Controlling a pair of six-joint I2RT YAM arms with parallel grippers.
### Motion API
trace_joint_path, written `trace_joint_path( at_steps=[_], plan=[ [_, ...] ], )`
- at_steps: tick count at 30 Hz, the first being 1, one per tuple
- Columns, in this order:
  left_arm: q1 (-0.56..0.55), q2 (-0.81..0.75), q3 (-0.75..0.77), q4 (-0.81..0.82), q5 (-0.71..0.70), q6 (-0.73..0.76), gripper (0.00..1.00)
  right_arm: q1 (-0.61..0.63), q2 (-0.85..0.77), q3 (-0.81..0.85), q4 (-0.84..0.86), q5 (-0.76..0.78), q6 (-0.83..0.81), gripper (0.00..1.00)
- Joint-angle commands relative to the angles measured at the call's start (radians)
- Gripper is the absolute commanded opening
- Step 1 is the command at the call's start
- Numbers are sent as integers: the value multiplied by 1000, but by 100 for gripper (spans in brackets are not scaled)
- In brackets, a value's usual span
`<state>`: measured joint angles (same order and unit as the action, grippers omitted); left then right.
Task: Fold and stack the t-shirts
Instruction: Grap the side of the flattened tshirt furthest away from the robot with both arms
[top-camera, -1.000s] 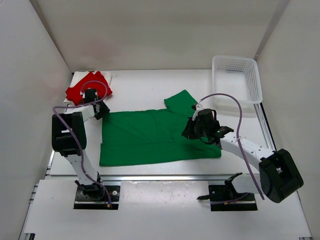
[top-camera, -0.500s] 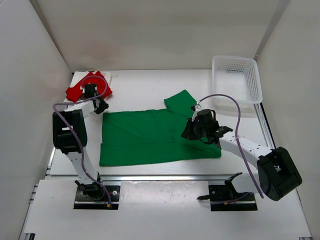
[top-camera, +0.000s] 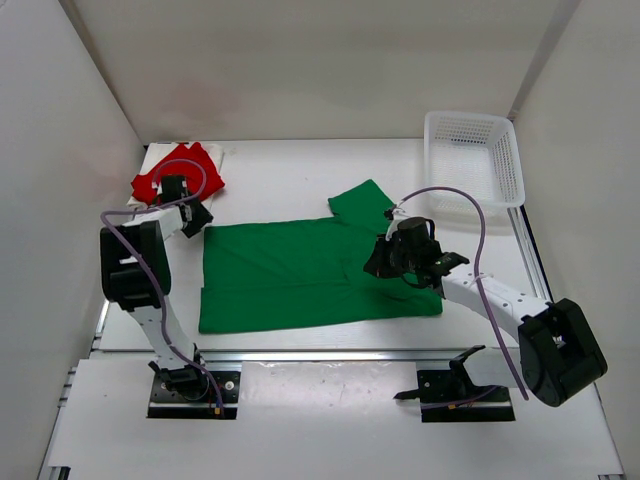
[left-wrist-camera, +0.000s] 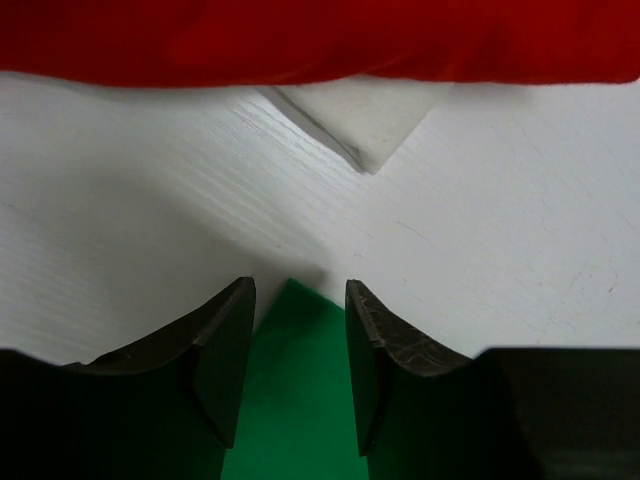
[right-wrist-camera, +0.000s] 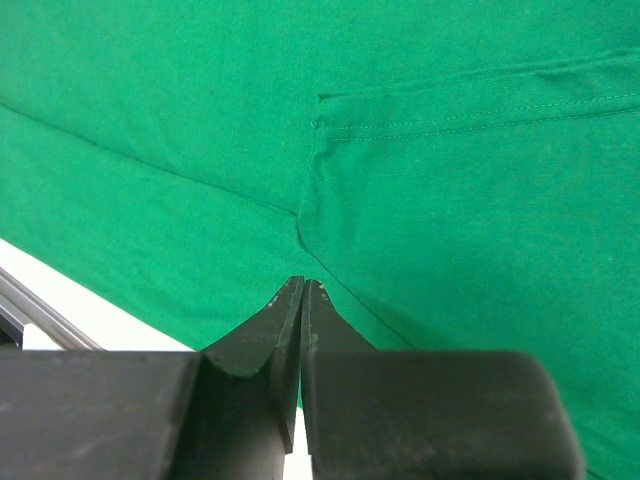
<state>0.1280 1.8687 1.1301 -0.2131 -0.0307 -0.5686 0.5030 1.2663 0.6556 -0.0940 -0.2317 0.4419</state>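
The green t-shirt (top-camera: 300, 275) lies spread flat in the middle of the table, with one sleeve (top-camera: 360, 203) pointing to the back. My left gripper (top-camera: 199, 218) is open at its far-left corner. In the left wrist view that green corner (left-wrist-camera: 290, 400) lies between the fingers of the left gripper (left-wrist-camera: 297, 290). Just beyond it, the red t-shirt (top-camera: 150, 184) (left-wrist-camera: 320, 40) rests on the cream-white one (top-camera: 216, 153) (left-wrist-camera: 365, 115). My right gripper (top-camera: 379, 265) (right-wrist-camera: 302, 283) is shut and empty above the green t-shirt (right-wrist-camera: 200, 120), near its right side.
A white mesh basket (top-camera: 470, 150) stands at the back right. White walls close in the left, right and back. A metal rail (top-camera: 320, 355) runs along the table's near edge, just behind the arm bases.
The left gripper has shifted slightly around the green corner, its jaws narrowing and then widening again. The right arm and the shirts have not visibly moved.
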Motion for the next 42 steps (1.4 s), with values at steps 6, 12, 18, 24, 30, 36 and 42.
trace_joint_path(
  at_steps=[6, 12, 18, 24, 30, 36, 42],
  plan=[
    [-30, 12, 42, -60, -22, 65, 44, -1, -12, -2, 40, -1, -14, 0],
    [-39, 32, 42, -74, -26, 58, 41, -20, -33, 15, 33, -8, -9, 1],
    [-45, 72, 100, -117, -28, 70, 29, -38, -27, 90, 8, 28, 18, 0],
    [-27, 37, 53, -74, -12, 55, 7, -81, 132, 258, 25, 52, 37, 16],
    [-30, -34, 2, -23, 26, 24, 0, -170, 509, 559, 13, 149, -80, 24],
    [-47, -149, -101, 55, 69, 3, 0, -212, 816, 954, -142, 227, -178, 31],
    [-51, -189, -162, 109, 121, -33, 0, -210, 1142, 1449, -432, 334, -259, 35]
  ],
)
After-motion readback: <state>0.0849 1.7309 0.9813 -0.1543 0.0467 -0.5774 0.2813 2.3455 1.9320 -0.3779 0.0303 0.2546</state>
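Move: The shirt's near-left far corner, the one for my left hand, lies almost between its open fingertips, about 1 cm to the right and 1 cm below; the red shirt pile is some 12 cm ahead of that hand, 6 cm to its left and about level. From my shut right hand, the green shirt's far sleeve tip lies roughly 31 cm ahead, 5 cm to the right and 8 cm below. The white basket stands about 27 cm to the right of that tip and 3 cm farther out. With my left hand I ease about 1 cm down and right, shut the fingers to pinch the green corner, then draw it back some 3 cm, a little right and up. My right hand lingers, then swings about 30 cm forward over the shirt in an arc, rising 5 cm and sinking lower than it began, opening a third and turning some 15 degrees clockwise, to just above the sleeve tip. ##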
